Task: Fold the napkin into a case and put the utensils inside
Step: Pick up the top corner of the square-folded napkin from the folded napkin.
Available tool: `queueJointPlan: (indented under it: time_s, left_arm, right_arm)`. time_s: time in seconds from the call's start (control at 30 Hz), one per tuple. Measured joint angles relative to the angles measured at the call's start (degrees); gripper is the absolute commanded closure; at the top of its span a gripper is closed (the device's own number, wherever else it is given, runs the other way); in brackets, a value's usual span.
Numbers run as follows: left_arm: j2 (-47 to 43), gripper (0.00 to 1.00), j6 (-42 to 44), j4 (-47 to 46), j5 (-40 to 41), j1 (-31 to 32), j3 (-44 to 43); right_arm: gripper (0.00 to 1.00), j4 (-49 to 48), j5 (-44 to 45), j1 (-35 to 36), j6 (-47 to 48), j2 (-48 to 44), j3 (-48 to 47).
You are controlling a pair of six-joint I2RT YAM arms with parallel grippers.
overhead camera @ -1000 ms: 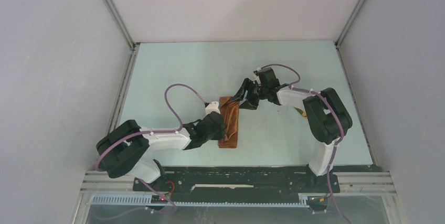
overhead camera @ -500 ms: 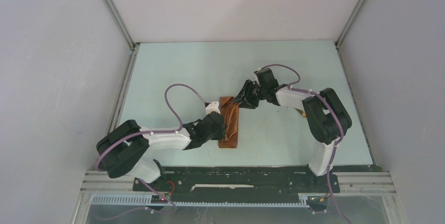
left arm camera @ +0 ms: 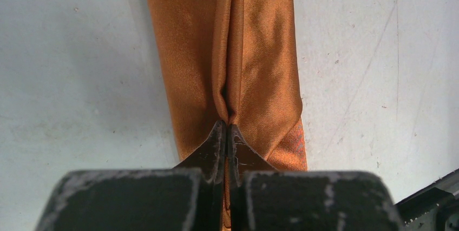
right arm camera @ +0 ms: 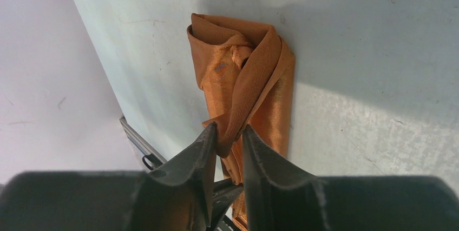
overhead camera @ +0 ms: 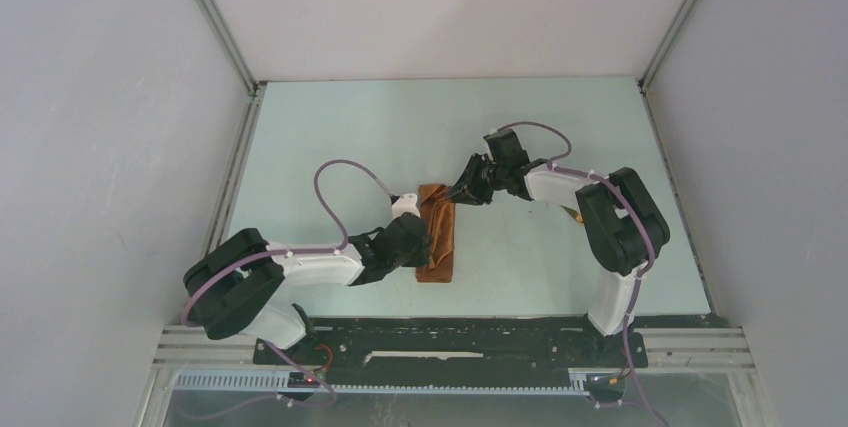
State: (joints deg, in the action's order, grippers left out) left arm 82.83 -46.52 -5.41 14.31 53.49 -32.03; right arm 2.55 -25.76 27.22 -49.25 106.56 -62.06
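Note:
The rust-orange napkin (overhead camera: 441, 237) lies on the table as a narrow, elongated bundle, its length running from near to far. My left gripper (overhead camera: 429, 245) is at its left side, shut on a raised lengthwise fold (left arm camera: 233, 79) of the cloth, with its fingertips (left arm camera: 226, 125) pressed together. My right gripper (overhead camera: 456, 193) is at the napkin's far end. Its jaws (right arm camera: 228, 129) stand a narrow gap apart around a diagonal band of cloth (right arm camera: 254, 79). A small golden tip of the utensils (overhead camera: 573, 213) shows beside the right arm, which hides the rest.
Pale walls enclose the light table (overhead camera: 340, 137) on three sides, with metal frame posts at the back corners. A black mounting rail (overhead camera: 450, 342) runs along the near edge, under both arm bases.
My right gripper's jaws have narrowed around the cloth at the napkin's far end, and it has shifted slightly. The left gripper and the napkin stay in place.

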Motion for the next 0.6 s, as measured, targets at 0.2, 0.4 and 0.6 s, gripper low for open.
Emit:
queueJointPlan:
  time_s: [0.2,0.4,0.6]
  left_arm:
    - [0.0,0.97,0.02,-0.09,-0.39,0.11,0.02]
    - [-2.54,0.29,0.22,0.42,-3.02,0.11,0.96]
    - [-15.21,0.3,0.5,6.16,-6.23,-3.82,0.72]
  right_arm:
    - [1.0,0.04,-0.13,0.28,0.07,0.31,-0.61]
    - [1.0,0.22,-0.37,1.36,0.0,1.33,-2.47]
    - [1.0,-0.37,-1.95,1.44,-0.15,2.4,-2.51]
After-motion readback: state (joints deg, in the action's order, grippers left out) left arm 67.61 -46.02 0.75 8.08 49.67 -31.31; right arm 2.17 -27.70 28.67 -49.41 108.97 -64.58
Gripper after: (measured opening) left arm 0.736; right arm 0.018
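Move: The napkin's top corner sits practically between the half-open right fingertips, about 1 cm to their left and 1 cm below. From the right hand, the far end of the folded napkin is roughly 4 cm ahead, 3 cm left and 5 cm lower; its middle is about 10 cm back and 3 cm left. The left fingers are pinching the napkin's raised fold, with the corner about 12 cm ahead of them, 4 cm right and 3 cm up. Shut the right fingers on the napkin's top corner, then carry it nearly 2 cm to the left, staying at about the same height. Meanwhile open the left gripper to about three quarters to let go of the middle fold, and lift it away quickly, about 6 cm straight up, rolling it slightly. ##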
